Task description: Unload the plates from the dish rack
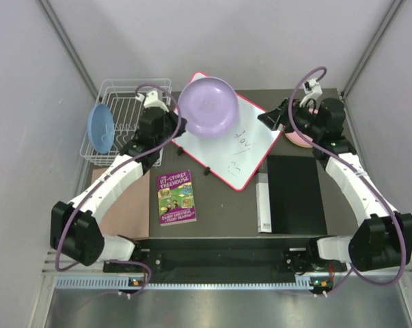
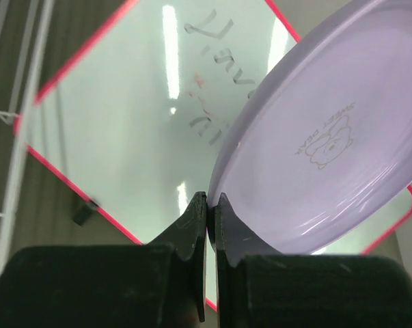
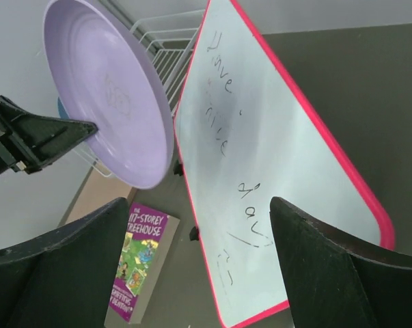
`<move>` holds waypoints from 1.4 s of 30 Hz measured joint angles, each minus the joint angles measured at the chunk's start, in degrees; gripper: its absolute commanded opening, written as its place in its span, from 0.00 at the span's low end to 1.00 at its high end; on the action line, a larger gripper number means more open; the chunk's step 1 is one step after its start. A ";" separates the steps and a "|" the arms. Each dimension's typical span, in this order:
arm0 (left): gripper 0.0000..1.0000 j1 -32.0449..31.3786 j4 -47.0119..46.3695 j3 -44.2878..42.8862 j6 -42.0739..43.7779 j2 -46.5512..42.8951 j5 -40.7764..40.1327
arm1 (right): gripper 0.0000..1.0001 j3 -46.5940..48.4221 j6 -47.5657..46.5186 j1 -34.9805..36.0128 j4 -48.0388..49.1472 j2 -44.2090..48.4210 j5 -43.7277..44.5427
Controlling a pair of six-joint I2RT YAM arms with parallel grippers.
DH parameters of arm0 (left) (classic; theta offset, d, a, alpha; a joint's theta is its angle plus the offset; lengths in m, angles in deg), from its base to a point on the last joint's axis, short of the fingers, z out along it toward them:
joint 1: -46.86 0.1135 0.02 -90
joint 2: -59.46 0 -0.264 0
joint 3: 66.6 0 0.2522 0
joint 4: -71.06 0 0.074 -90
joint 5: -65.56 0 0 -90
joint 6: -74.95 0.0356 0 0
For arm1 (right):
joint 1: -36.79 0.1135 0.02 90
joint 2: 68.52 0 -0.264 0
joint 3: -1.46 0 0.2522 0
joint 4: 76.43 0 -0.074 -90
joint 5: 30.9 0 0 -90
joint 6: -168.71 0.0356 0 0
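Note:
My left gripper [image 1: 180,126] [image 2: 210,199] is shut on the rim of the lavender plate [image 1: 207,104] [image 2: 328,150] [image 3: 110,89] and holds it tilted in the air over the whiteboard's left corner. A blue plate [image 1: 101,128] stands on edge at the left side of the white wire dish rack [image 1: 134,92] [image 3: 168,41]. My right gripper [image 1: 275,117] [image 3: 199,225] hangs open over the whiteboard's right side with nothing between its fingers. A pink plate [image 1: 298,139] lies on the table under the right wrist, mostly hidden.
A red-framed whiteboard [image 1: 243,140] [image 2: 124,123] [image 3: 260,150] with writing lies at the table's centre. A purple book [image 1: 176,197] [image 3: 134,266] lies in front of it. A black slab [image 1: 296,195] and a white bar [image 1: 262,205] lie at the right front.

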 measured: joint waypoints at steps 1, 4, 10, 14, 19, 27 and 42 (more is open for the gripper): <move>0.00 -0.57 -0.28 0.46 -0.66 0.33 0.76 | 0.84 0.00 0.07 0.70 0.15 -0.70 0.09; 0.00 -2.45 -0.59 1.27 -2.19 1.14 2.03 | 0.84 0.07 -0.61 2.99 -0.02 -2.78 1.73; 0.00 -4.76 -1.88 1.31 -3.26 1.90 2.27 | 0.82 1.29 -1.75 7.10 -0.68 -7.56 3.96; 0.00 -5.77 -2.38 1.29 -3.43 2.32 2.25 | 0.74 2.05 -2.60 8.68 -0.92 -9.05 4.85; 0.00 -6.95 -2.40 1.29 -3.39 3.48 2.27 | 0.35 3.39 -3.56 9.09 -0.96 -10.12 5.33; 0.25 -7.34 -3.43 1.22 -1.86 3.78 2.99 | 0.00 4.26 -5.81 8.96 -1.70 -11.43 7.82; 0.84 -10.71 -10.47 2.99 5.31 -3.80 -0.59 | 0.00 4.20 -10.99 3.93 -11.37 5.92 15.19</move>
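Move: The left hand still pinches the purple plate by its left rim; the plate's middle is about 8 cm to this hand's right, 3 cm ahead and 5 cm above. From the open right hand that middle is about 20 cm to the left, 6 cm ahead and level in height. The whiteboard's middle lies some 13 cm ahead of the right hand, 14 cm left and 26 cm below, the pink plate 15 cm ahead, 21 cm right and 25 cm below. The hands meet over the whiteboard: the right reaches about 5 cm left and as far down and shuts on the purple plate's right rim, while the left brings the plate about 7 cm right and slightly down. Once the right grips, the left opens and backs off upward, and the right lifts the plate some 8 cm, drawing it right and a little back. ##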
